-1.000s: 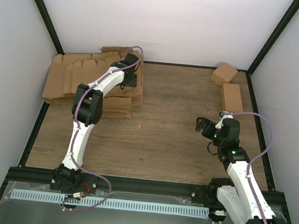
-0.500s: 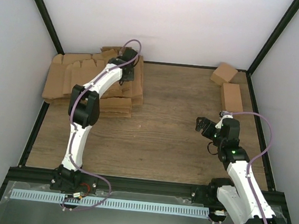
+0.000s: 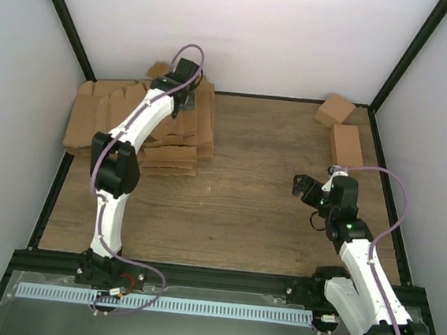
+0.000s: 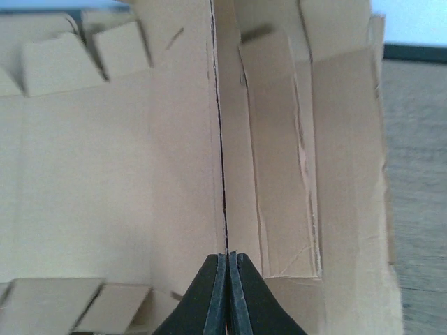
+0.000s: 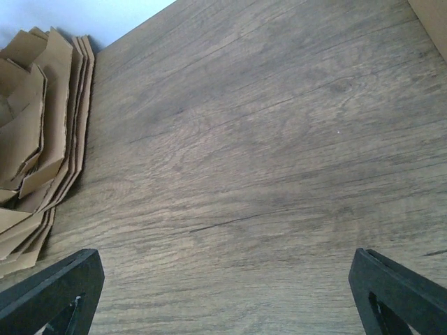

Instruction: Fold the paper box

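My left gripper (image 4: 228, 255) is shut at the top of the cardboard pile by the back wall. A thin brown edge runs straight up from between its pads; this is the paper box (image 4: 221, 139), a flat blank seen edge-on. In the top view the left gripper (image 3: 183, 92) is stretched far out over the pile (image 3: 133, 119), and its fingertips are hidden under the wrist. My right gripper (image 5: 225, 252) stands wide open over bare wood, nothing between its fingers. In the top view the right gripper (image 3: 306, 201) hovers at the table's right side.
The pile of flat blanks (image 5: 35, 139) fills the back left corner. Two folded brown boxes (image 3: 335, 110) (image 3: 346, 145) lie at the back right. A black frame (image 3: 197, 274) borders the wooden table, with white walls behind and at both sides.
The left arm has reached farther back over the pile, and its gripper has gone from open to shut on a blank's edge. The right arm has not moved.
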`<act>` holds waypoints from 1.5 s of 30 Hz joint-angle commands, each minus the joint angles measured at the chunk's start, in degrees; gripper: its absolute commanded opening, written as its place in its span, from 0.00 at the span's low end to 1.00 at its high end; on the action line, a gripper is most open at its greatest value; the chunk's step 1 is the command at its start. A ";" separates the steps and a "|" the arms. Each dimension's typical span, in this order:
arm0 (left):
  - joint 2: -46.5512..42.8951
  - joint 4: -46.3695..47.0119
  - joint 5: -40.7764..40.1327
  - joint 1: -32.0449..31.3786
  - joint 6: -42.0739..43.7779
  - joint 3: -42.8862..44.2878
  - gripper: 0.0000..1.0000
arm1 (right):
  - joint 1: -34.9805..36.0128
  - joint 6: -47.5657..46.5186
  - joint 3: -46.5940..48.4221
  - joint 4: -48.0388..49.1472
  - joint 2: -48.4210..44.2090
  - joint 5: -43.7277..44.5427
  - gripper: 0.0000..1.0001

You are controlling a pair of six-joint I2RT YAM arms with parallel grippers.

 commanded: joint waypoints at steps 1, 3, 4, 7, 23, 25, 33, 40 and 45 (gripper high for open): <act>-8.12 -1.21 0.41 0.11 1.33 1.19 0.04 | 0.48 -0.11 3.85 1.02 0.47 -0.63 1.00; -10.66 -1.92 1.95 0.07 2.39 1.19 0.04 | 0.49 -0.39 4.91 0.78 1.27 -1.51 1.00; -11.84 -2.38 2.79 0.11 2.81 1.23 0.04 | 0.49 -0.50 5.67 0.56 1.92 -2.22 1.00; -16.06 -4.56 4.90 0.12 3.76 1.03 0.04 | 0.44 -0.56 8.37 -0.43 4.11 -5.10 1.00; -40.44 0.20 31.82 -16.78 2.17 -28.12 0.04 | 0.51 0.89 19.08 -6.97 16.06 -23.37 1.00; -42.76 4.67 36.25 -19.20 0.05 -33.38 0.13 | 0.47 1.46 18.74 -7.20 16.58 -24.25 1.00; -50.97 14.71 40.38 -19.52 -5.46 -46.64 1.00 | 0.49 6.24 13.59 -3.92 18.00 -29.91 1.00; -55.23 11.23 31.70 -8.61 -5.84 -53.53 1.00 | 0.57 6.53 10.54 -5.28 17.12 -29.38 1.00; -56.17 15.33 34.82 1.55 -4.54 -59.76 1.00 | 0.73 6.48 7.60 -6.92 15.61 -27.86 0.98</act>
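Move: The left hand already pinches the right-hand edge of the top cardboard sheet, lifted off the pile. Its goal, the bare middle of the table, lies about 25 cm back, 17 cm to its right and some 15 cm below. The pile's middle is some 12 cm to the left, level fore and aft and 13 cm down; its near flaps stick out 18 cm straight back. From the right hand that bare middle is about 23 cm left, level fore and aft, 13 cm below. The left hand keeps its pinch and carries the cardboard sheet up some 17 cm, then sweeps it quickly back and to the right off the pile, about 28 cm back and 16 cm right while sinking and turning some 40 degrees clockwise, opens wide over the mid-table to let go well above the wood, and comes away left and a little forward with its fingers open. Meanwhile the open right hand arcs left about 8 cm towards the spot where the sheet goes, first rising with a little forward, then sinking and easing back as it rolls and tips down, stopping short of the cardboard. ##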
